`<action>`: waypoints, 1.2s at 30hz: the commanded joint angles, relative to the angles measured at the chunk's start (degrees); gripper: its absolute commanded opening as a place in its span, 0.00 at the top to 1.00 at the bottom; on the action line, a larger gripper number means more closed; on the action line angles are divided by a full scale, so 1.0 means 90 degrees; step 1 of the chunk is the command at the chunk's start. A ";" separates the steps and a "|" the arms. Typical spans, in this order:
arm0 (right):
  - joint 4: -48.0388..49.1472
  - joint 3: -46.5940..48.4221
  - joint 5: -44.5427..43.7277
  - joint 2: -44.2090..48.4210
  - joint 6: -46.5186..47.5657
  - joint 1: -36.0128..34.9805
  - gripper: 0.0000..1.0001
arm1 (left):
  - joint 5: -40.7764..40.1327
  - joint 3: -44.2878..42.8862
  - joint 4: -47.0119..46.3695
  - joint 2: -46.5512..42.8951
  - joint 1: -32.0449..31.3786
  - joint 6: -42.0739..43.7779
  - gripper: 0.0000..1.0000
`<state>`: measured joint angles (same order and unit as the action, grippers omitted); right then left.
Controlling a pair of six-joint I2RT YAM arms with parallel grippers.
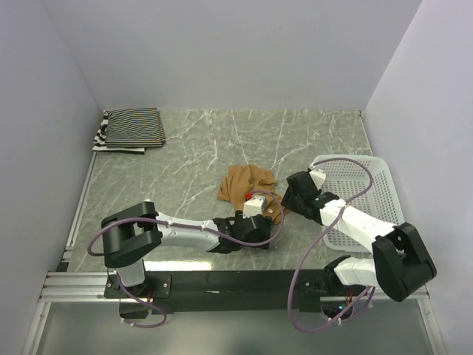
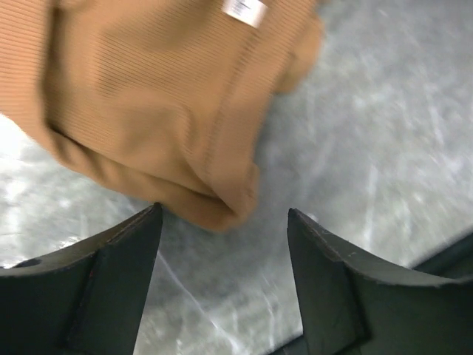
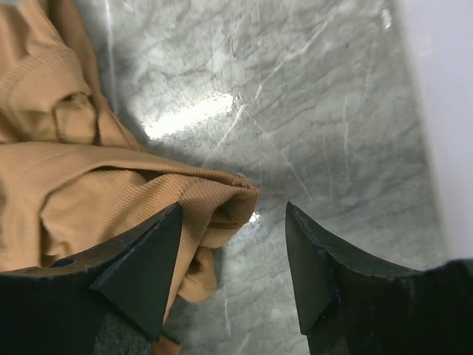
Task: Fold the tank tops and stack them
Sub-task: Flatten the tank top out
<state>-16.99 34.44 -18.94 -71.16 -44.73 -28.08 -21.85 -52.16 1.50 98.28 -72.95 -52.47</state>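
Note:
The plain tan-brown tank top (image 1: 242, 183) lies crumpled in the middle of the table. My left gripper (image 1: 259, 216) is at its near edge and stands open. In the left wrist view a rolled hem of the tan top (image 2: 148, 96) lies just beyond the gripper (image 2: 225, 214), not gripped. My right gripper (image 1: 290, 195) is at the top's right side, also open. In the right wrist view a corner of the tan top (image 3: 74, 185) pokes into the gap of the gripper (image 3: 233, 211), beside the left finger. Two striped tank tops (image 1: 133, 126) lie folded and stacked at the back left, thin stripes uppermost.
A white lattice basket (image 1: 369, 194) stands at the right edge of the table, partly under my right arm. White walls close in the table at the back and on both sides. The tabletop (image 1: 199, 148) is grey marble.

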 commanded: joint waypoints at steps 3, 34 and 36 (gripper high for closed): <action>0.0452 0.0139 0.0112 -0.0413 -0.0127 0.0034 0.37 | -0.0883 -0.0298 0.0371 0.0154 -0.0020 -0.0157 0.29; -0.1314 0.4599 0.0812 0.3316 0.2781 -0.0767 1.00 | -0.1199 -0.3255 0.2139 -0.4933 -0.0039 0.3650 0.99; -0.1402 0.5302 0.1010 0.3277 0.2821 -0.0758 1.00 | -0.0972 -0.3694 0.2051 -0.4982 -0.0049 0.4002 0.99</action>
<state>-27.11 75.46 -12.32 -41.60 -24.86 -35.16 -35.29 -80.07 21.61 54.15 -73.14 -26.17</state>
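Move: The tank top's near corner is about 3 cm ahead of the left gripper, 1 cm to its left and 2 cm below; its white label is roughly 10 cm ahead and 4 cm right. The tank top's right-hand corner is level with the right gripper, about 1 cm left and 3 cm below. From the right gripper, the label is some 7 cm left and 2 cm back, and the basket's middle is about 19 cm right, level with it. Ease the left gripper a couple of centimetres forward and left and sink the right one about 2 cm, closing each on its corner of the tank top. Then sweep both up fast together, over 40 cm, swinging the fingers up towards level; let the left drift some 12 cm to its left and the right finish drawing back, keeping both pinches. ##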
